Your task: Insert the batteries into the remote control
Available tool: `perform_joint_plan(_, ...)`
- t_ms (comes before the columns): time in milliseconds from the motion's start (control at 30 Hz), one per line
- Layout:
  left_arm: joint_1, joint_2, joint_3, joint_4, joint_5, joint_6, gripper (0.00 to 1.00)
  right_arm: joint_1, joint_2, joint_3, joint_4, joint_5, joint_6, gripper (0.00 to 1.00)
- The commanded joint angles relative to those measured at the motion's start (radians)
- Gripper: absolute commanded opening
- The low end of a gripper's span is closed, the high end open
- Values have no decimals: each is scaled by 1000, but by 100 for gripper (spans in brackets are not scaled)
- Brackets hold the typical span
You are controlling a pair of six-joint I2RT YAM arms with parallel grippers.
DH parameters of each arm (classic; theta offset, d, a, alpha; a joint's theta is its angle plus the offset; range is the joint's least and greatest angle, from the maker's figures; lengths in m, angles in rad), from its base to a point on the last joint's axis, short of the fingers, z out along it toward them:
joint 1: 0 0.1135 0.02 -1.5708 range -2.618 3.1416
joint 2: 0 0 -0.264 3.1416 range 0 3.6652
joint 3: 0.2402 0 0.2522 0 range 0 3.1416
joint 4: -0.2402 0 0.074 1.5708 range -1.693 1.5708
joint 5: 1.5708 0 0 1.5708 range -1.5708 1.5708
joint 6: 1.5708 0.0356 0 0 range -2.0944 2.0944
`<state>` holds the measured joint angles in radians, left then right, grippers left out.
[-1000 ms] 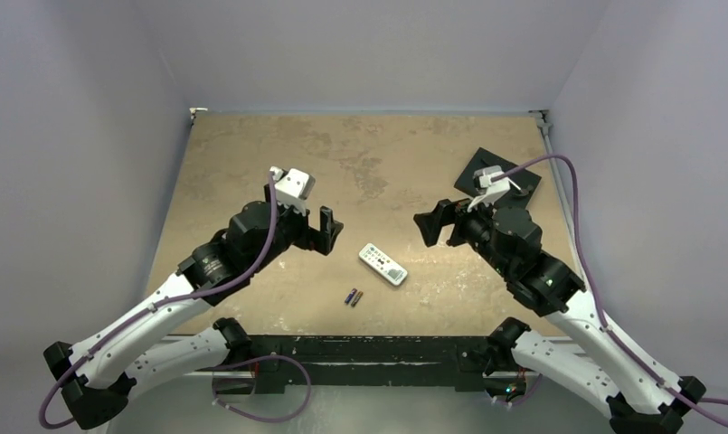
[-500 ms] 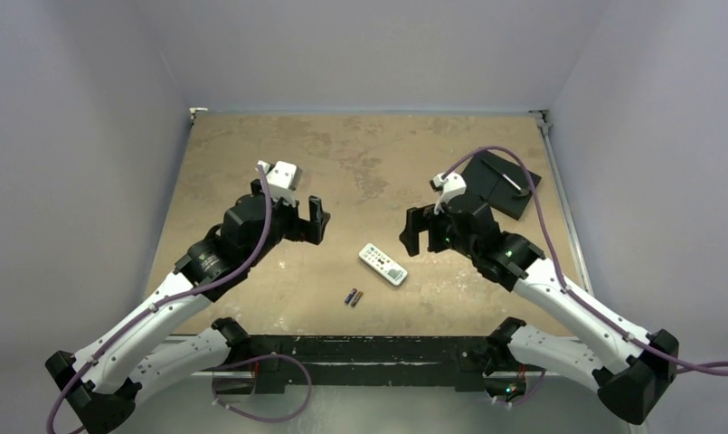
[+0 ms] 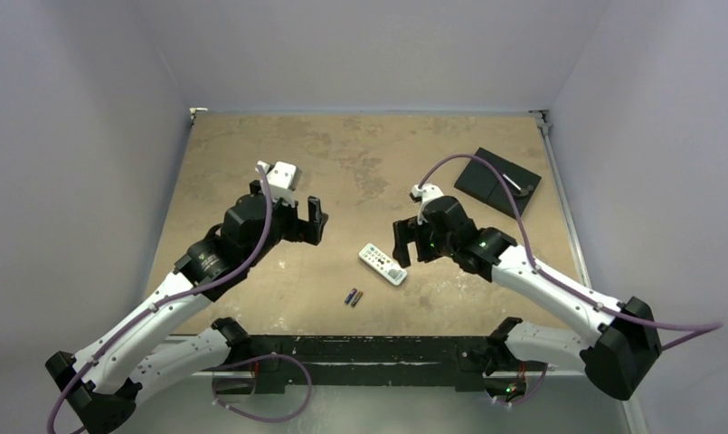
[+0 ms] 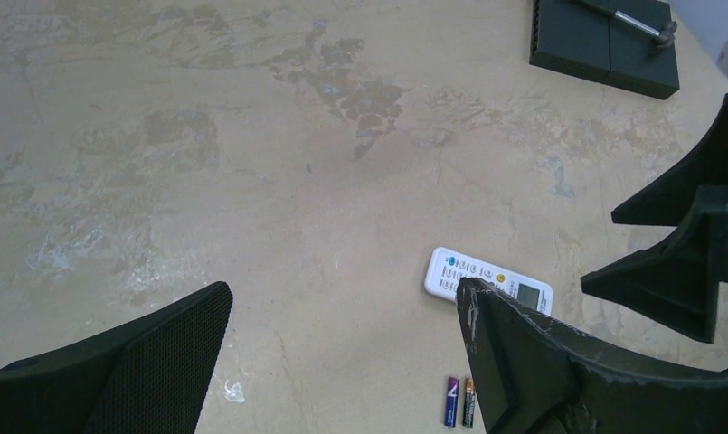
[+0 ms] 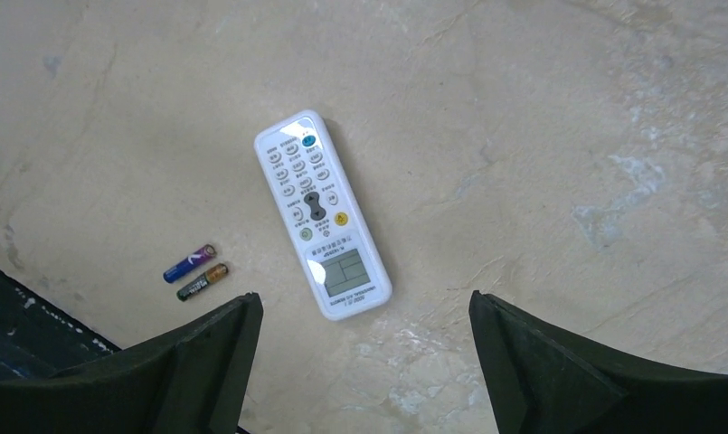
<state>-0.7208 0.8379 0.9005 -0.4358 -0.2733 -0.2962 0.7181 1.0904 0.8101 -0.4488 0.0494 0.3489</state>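
The white remote control (image 3: 382, 264) (image 5: 322, 214) (image 4: 486, 278) lies face up on the tan table, buttons and small screen showing. Two batteries (image 3: 353, 297) (image 5: 195, 270) (image 4: 459, 402) lie side by side just in front of it, one purple-blue, one dark with a copper end. My right gripper (image 3: 405, 242) (image 5: 364, 312) hovers open just right of the remote, nothing between its fingers. My left gripper (image 3: 307, 221) (image 4: 346, 303) stands open to the left of the remote, also holding nothing. In the left wrist view one finger hides part of the remote.
A black square plate (image 3: 498, 181) (image 4: 604, 41) with a small hammer on it lies at the back right of the table. Grey walls close the table on three sides. The black base rail (image 3: 360, 353) runs along the near edge.
My right gripper has swung left and forward from near the black plate to beside the remote. The left gripper drew back slightly left, then stayed still. Remote and batteries have not moved.
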Motion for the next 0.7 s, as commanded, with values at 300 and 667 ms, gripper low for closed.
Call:
perform_joint_plan(300, 8, -5, 7, 9, 0, -9, 95, 133, 226, 26, 29, 52, 33, 93)
perform_joint_plan(667, 8, -6, 7, 8, 8, -11, 95, 185, 362, 79, 20, 100, 12, 93)
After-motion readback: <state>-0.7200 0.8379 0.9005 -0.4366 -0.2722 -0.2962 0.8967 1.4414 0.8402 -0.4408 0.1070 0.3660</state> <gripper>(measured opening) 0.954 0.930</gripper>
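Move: The remote control lies some 12 cm below my right hand and about 4 cm to its left, neither ahead nor back. Of the two batteries, the purple one is roughly 12 cm left and 7 cm back of this hand, and the copper-topped one about 10 cm left and 8 cm back. From my left hand the remote is about 15 cm to the right, 2 cm nearer the base and some 24 cm down. Down over the screen end of the remote I sink my right hand about 9 cm, easing some 3 cm left and 3 cm back as it goes and slowing towards the end. The wrist tips about 20 degrees so the fingers point more steeply down. They stay wide open, coming to either side of the remote's body; no touch can be seen. ##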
